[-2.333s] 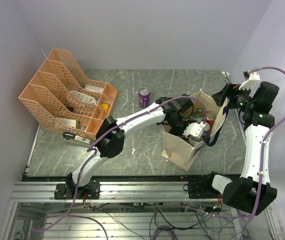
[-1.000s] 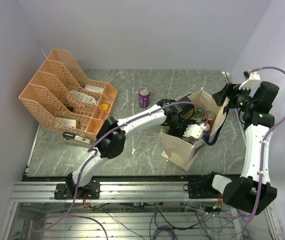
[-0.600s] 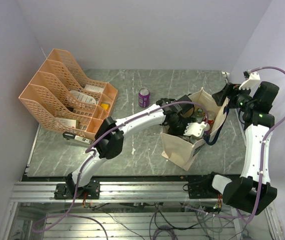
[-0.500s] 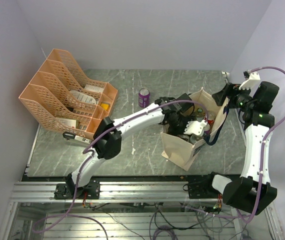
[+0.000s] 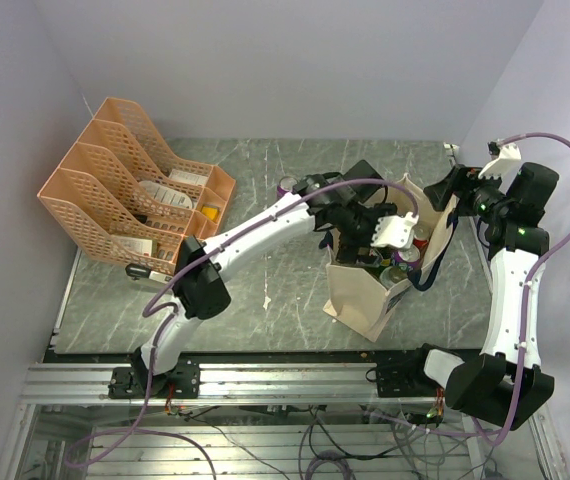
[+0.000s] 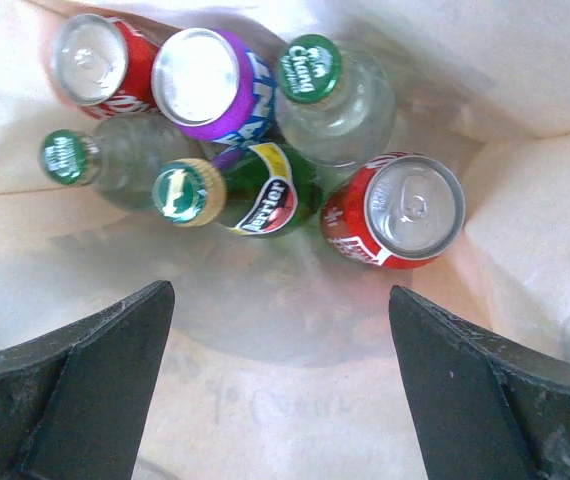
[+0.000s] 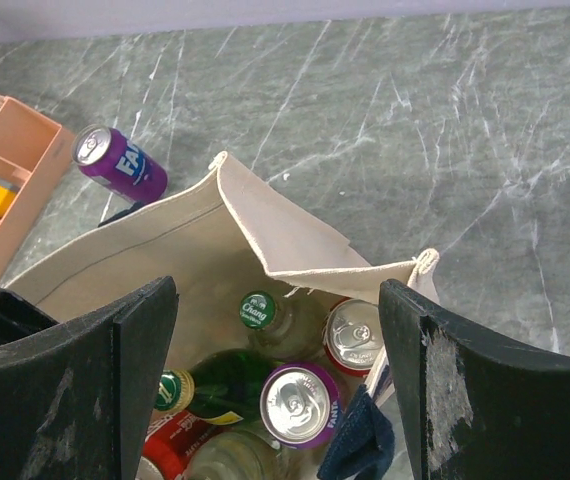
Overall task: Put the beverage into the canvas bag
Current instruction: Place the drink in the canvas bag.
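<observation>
The cream canvas bag (image 5: 361, 291) stands open at the table's right, its navy handle (image 7: 361, 446) hanging over the rim. Inside it stand several beverages: a red can (image 6: 402, 210), a purple can (image 6: 202, 82), a second red can (image 6: 90, 62), a green Perrier bottle (image 6: 250, 196) and clear green-capped bottles (image 6: 325, 90). My left gripper (image 5: 392, 233) hovers over the bag's mouth, open (image 6: 280, 385) with nothing between its fingers. My right gripper (image 5: 457, 190) hangs above the bag's far right rim, open (image 7: 277, 385) and holding nothing. One more purple can (image 7: 120, 160) stands on the table left of the bag.
Orange plastic file trays (image 5: 135, 200) with small packets fill the back left. The left arm (image 5: 255, 232) stretches across the middle of the table and partly hides the purple can. Walls close in on both sides.
My left gripper has lifted up out of the bag and opened wider, leaving the red can standing inside. The right arm has not moved.
</observation>
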`<state>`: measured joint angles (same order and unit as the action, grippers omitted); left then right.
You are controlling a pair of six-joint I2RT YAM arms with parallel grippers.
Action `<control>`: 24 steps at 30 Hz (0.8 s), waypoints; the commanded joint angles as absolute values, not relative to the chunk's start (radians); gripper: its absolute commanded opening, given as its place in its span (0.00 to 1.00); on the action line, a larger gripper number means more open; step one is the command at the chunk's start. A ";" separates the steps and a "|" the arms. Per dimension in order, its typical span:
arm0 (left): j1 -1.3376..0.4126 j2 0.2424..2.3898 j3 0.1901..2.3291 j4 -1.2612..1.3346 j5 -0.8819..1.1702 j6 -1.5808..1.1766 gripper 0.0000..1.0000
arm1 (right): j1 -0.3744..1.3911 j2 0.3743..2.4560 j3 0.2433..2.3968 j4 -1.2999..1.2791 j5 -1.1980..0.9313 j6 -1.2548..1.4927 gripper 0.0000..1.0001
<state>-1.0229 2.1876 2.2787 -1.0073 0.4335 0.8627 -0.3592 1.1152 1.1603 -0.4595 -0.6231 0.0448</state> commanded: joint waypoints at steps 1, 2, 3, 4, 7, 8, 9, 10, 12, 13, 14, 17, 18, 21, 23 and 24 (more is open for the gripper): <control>-0.987 2.113 2.353 -0.961 0.468 0.771 0.98 | -0.367 1.117 1.181 -0.425 -0.638 0.062 0.81; -0.981 2.101 2.355 -0.930 0.471 0.737 0.98 | -0.368 1.117 1.182 -0.423 -0.637 0.064 0.81; -0.972 2.089 2.351 -0.899 0.474 0.704 0.98 | -0.367 1.118 1.183 -0.420 -0.638 0.065 0.81; -0.963 2.070 2.342 -0.859 0.475 0.667 0.97 | -0.368 1.119 1.184 -0.420 -0.638 0.067 0.81; -0.925 2.009 2.302 -0.722 0.470 0.545 0.97 | -0.367 1.127 1.191 -0.416 -0.638 0.069 0.81; -0.908 1.983 2.289 -0.675 0.464 0.497 0.97 | -0.367 1.131 1.193 -0.416 -0.637 0.069 0.81; -0.889 1.962 2.274 -0.622 0.458 0.450 0.97 | -0.367 1.135 1.196 -0.415 -0.637 0.070 0.81; -0.867 1.945 2.263 -0.574 0.444 0.394 0.97 | -0.367 1.142 1.200 -0.414 -0.638 0.072 0.81; -0.813 1.923 2.248 -0.492 0.401 0.273 0.98 | -0.367 1.150 1.207 -0.412 -0.639 0.074 0.81; -0.780 1.918 2.245 -0.463 0.379 0.206 0.98 | -0.367 1.156 1.211 -0.410 -0.639 0.077 0.81; -0.748 1.916 2.242 -0.441 0.356 0.151 0.98 | -0.367 1.162 1.215 -0.409 -0.640 0.079 0.81; -0.662 1.928 2.229 -0.432 0.259 0.034 0.98 | -0.367 1.176 1.227 -0.406 -0.640 0.082 0.81; -0.644 1.933 2.218 -0.436 0.216 0.019 0.97 | -0.367 1.181 1.232 -0.405 -0.640 0.082 0.81; -0.603 1.958 2.185 -0.461 0.131 0.011 0.97 | -0.366 1.194 1.243 -0.405 -0.641 0.079 0.80; -0.590 1.994 2.194 -0.500 0.089 0.013 0.98 | -0.366 1.199 1.250 -0.404 -0.637 0.075 0.80; -0.586 2.013 2.197 -0.520 0.075 0.016 0.98 | -0.367 1.199 1.250 -0.406 -0.634 0.072 0.80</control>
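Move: The purple can stands upright about 30 cm ahead of the left hand, 17 cm to its left and 14 cm below. The canvas bag, which that hand has still to clear, has its middle some 4 cm ahead, 8 cm to its right and 10 cm below; the orange rack's middle is about 37 cm left of the can and 4 cm nearer the robot. From the right hand the can lies some 20 cm ahead, 34 cm to the left and 24 cm below. For the purple can left on the table, the empty left hand lifts up out of the canvas bag some 20 cm, then sweeps forward and left in a speeding arc, just starting to sink at its end. The wrist swings over 50 degrees counter-clockwise, bringing the fingers from right-and-down to nearly level; they stay wide open. At the bag's rim the open right hand eases 2 cm forward. ##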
